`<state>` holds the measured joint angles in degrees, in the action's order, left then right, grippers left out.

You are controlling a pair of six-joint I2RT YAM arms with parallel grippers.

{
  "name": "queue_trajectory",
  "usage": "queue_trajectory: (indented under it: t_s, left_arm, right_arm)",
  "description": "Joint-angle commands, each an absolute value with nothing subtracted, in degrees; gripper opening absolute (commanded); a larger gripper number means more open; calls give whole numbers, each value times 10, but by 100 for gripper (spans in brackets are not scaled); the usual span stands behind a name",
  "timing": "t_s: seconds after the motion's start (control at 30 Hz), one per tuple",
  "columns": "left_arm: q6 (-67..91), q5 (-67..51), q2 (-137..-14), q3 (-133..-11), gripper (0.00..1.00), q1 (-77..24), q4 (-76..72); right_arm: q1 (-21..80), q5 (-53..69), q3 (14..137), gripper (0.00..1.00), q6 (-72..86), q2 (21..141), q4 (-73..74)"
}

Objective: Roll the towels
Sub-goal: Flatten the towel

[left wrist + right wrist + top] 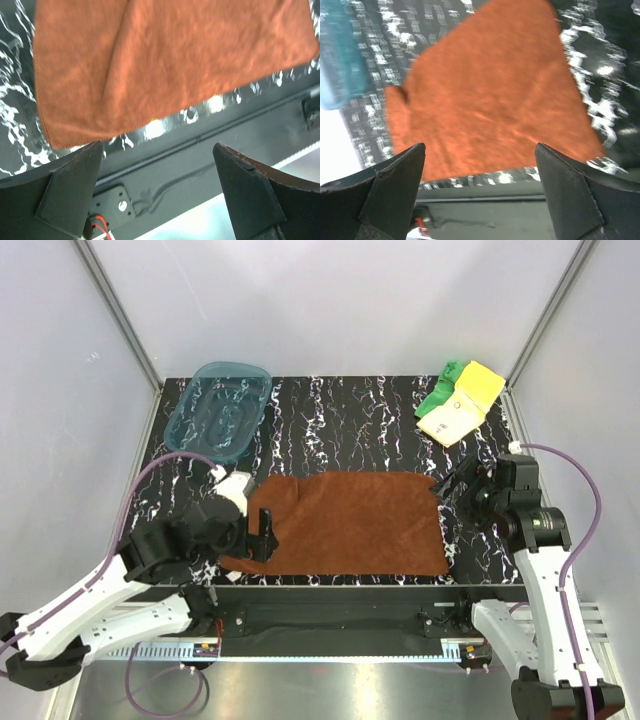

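Note:
A rust-brown towel [345,523] lies spread flat on the black marbled table [330,425]. My left gripper [266,535] hovers over the towel's left edge, open and holding nothing. My right gripper [452,483] is at the towel's far right corner, also open and empty. In the left wrist view the brown towel [165,65] lies beyond the spread fingers [75,185], and my left gripper [157,165] is over the towel's left part. The right wrist view shows the brown towel [490,100] ahead of my right gripper [480,165]. A pale yellow towel [452,420] and a green towel [440,390] lie piled at the far right corner.
A translucent teal tray [218,410] stands at the far left of the table, its edge visible in the right wrist view [340,60]. A dark rail [340,615] runs along the table's near edge. White enclosure walls stand on three sides.

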<state>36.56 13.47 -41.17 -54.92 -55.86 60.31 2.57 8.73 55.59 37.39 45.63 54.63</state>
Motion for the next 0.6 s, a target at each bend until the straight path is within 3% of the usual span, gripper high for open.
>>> queue_trajectory:
  t_s: [0.0,0.13,0.27,0.3,0.43,0.57]
  left_arm:
    - [353,196,-476,-577,99,-560,530]
    - [323,215,-557,-574,99,-490,443]
    - [306,131,-619,-514,84,-388,281]
    - [308,108,-640,-504,81,-358,234]
    - [316,93,-749,-499,72,-321,159]
    - [324,94,-856,-516,69,-306,110]
  right_arm:
    - [26,163,562,97,400,500,439]
    - [26,187,550,85,393,582,359]
    - [26,192,570,43,393,693,291]
    - [26,197,576,25,395,744,277]
    - [26,226,574,0,411,859,186]
    - [25,236,598,0,405,964,127]
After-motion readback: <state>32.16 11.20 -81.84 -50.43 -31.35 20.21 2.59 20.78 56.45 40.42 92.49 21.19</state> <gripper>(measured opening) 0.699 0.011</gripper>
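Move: The left hand hangs high over the towel's near left part; the fold at the towel's far left edge lies about 23 cm ahead, 2 cm right and 19 below. From there the blue tray stands some 17 cm farther out and 19 to the left. For the right hand, the far edge near the right corner is about 16 cm ahead, 4 left, 20 below; the cream cloth lies 15 cm beyond that edge and 12 right of it. Both hands head for the towel's far edge, first level and then sinking in a steepening swoop. The left goes some 18 cm forward and 12 down towards the far left fold, swinging about 20 degrees counter-clockwise, fingers narrowing slightly but open. The right reaches about 14 cm forward, 14 down and a little left, shutting its fingers fully and tipping them down; no touch can be made out yet. ##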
